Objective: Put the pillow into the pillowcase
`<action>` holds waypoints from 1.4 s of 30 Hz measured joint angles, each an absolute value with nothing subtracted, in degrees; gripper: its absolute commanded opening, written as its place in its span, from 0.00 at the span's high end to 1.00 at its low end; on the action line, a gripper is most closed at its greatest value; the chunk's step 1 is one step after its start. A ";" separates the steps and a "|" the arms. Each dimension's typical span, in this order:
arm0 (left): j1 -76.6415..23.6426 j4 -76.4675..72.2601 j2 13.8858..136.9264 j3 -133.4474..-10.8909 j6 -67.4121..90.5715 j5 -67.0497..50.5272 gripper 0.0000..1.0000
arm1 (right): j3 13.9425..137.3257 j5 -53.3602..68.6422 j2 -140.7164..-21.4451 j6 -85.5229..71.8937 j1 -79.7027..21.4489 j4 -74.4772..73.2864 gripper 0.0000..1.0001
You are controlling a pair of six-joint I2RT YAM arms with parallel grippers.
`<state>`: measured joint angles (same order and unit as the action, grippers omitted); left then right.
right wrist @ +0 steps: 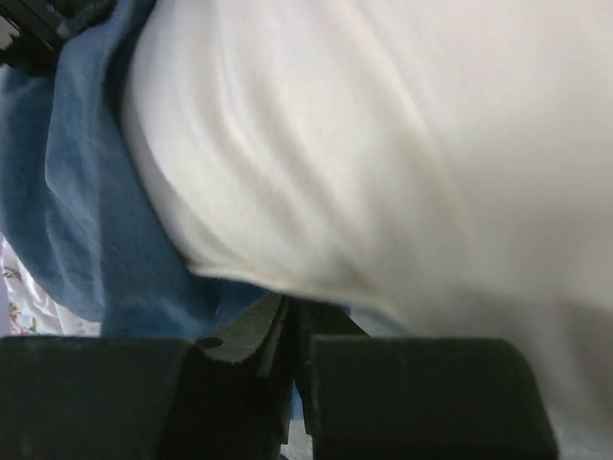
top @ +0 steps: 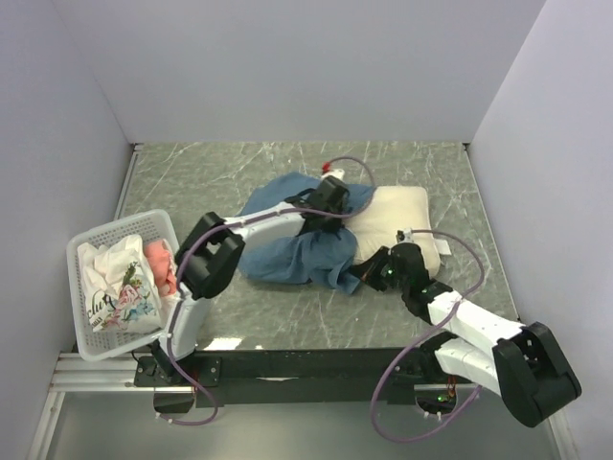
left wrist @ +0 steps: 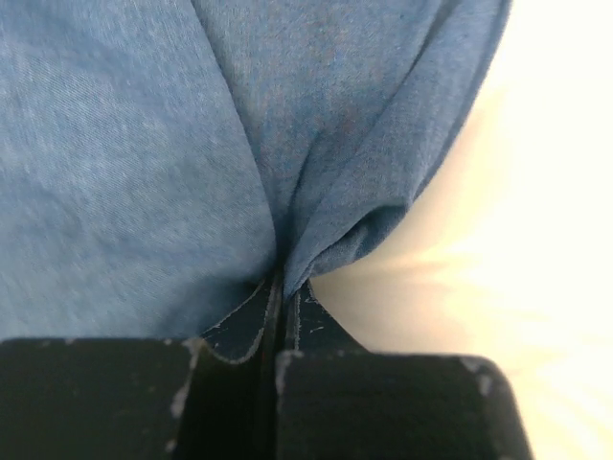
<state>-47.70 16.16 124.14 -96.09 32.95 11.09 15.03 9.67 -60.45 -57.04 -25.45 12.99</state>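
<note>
The blue pillowcase (top: 292, 251) lies crumpled in the middle of the table. The cream-white pillow (top: 400, 218) lies to its right, its left end tucked under the blue fabric. My left gripper (top: 330, 198) is shut on the middle of the pillowcase's right edge; in the left wrist view the fingers (left wrist: 239, 331) pinch a fold of the blue fabric (left wrist: 144, 172) beside the pillow (left wrist: 536, 211). My right gripper (top: 372, 272) is at the pillowcase's lower right edge. In the right wrist view it (right wrist: 290, 316) is shut on blue fabric (right wrist: 91, 211) just under the pillow (right wrist: 383, 144). The bear face is hidden.
A white plastic basket (top: 84, 337) holding clothes stands at the left edge of the green marbled table (top: 220, 177). White walls enclose the table on the left, back and right. The arms' cables loop over the pillowcase and pillow.
</note>
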 measured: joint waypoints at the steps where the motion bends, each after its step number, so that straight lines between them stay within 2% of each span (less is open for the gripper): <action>1: -46.37 14.28 122.56 -93.36 33.82 9.52 0.99 | 16.32 9.41 -59.75 -56.25 -25.28 10.63 0.91; 5: -41.25 11.92 118.06 -86.63 35.64 5.74 0.99 | 19.90 9.58 -59.77 -54.24 -24.49 6.39 0.90; 9: -37.89 11.84 115.24 -83.20 35.73 4.08 0.99 | 20.21 13.50 -63.35 -54.33 -21.23 8.75 0.91; 19: -36.53 12.71 113.36 -81.49 35.42 1.89 0.99 | 16.75 38.26 -91.96 -61.89 -1.32 33.17 0.96; 31: -36.80 19.99 106.26 -82.56 30.46 1.63 0.99 | 29.41 46.72 -110.67 -67.70 5.23 50.02 0.96; 35: -37.67 22.61 101.16 -82.85 28.49 1.96 0.99 | 31.70 46.04 -108.20 -68.97 6.98 43.51 0.96; 42: -38.46 25.26 90.70 -85.12 26.48 1.78 0.99 | 42.65 39.55 -88.53 -61.52 8.80 16.99 0.96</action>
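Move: Both hands already pinch the pillowcase near its mouth. The exposed pillow's middle lies about 14 cm to the left hand's right, level with it fore and aft, and some 3 cm lower; the pillowcase's bulk is about 11 cm to its left and 2 cm back. From the right hand, the pillow is roughly 13 cm ahead, 9 cm right and 2 cm lower, and its white tag 8 cm ahead, 22 cm right. Both keep pinching the pillowcase: the right sweeps 16 cm forward and rightward, the left goes left, then rises 18 cm. ##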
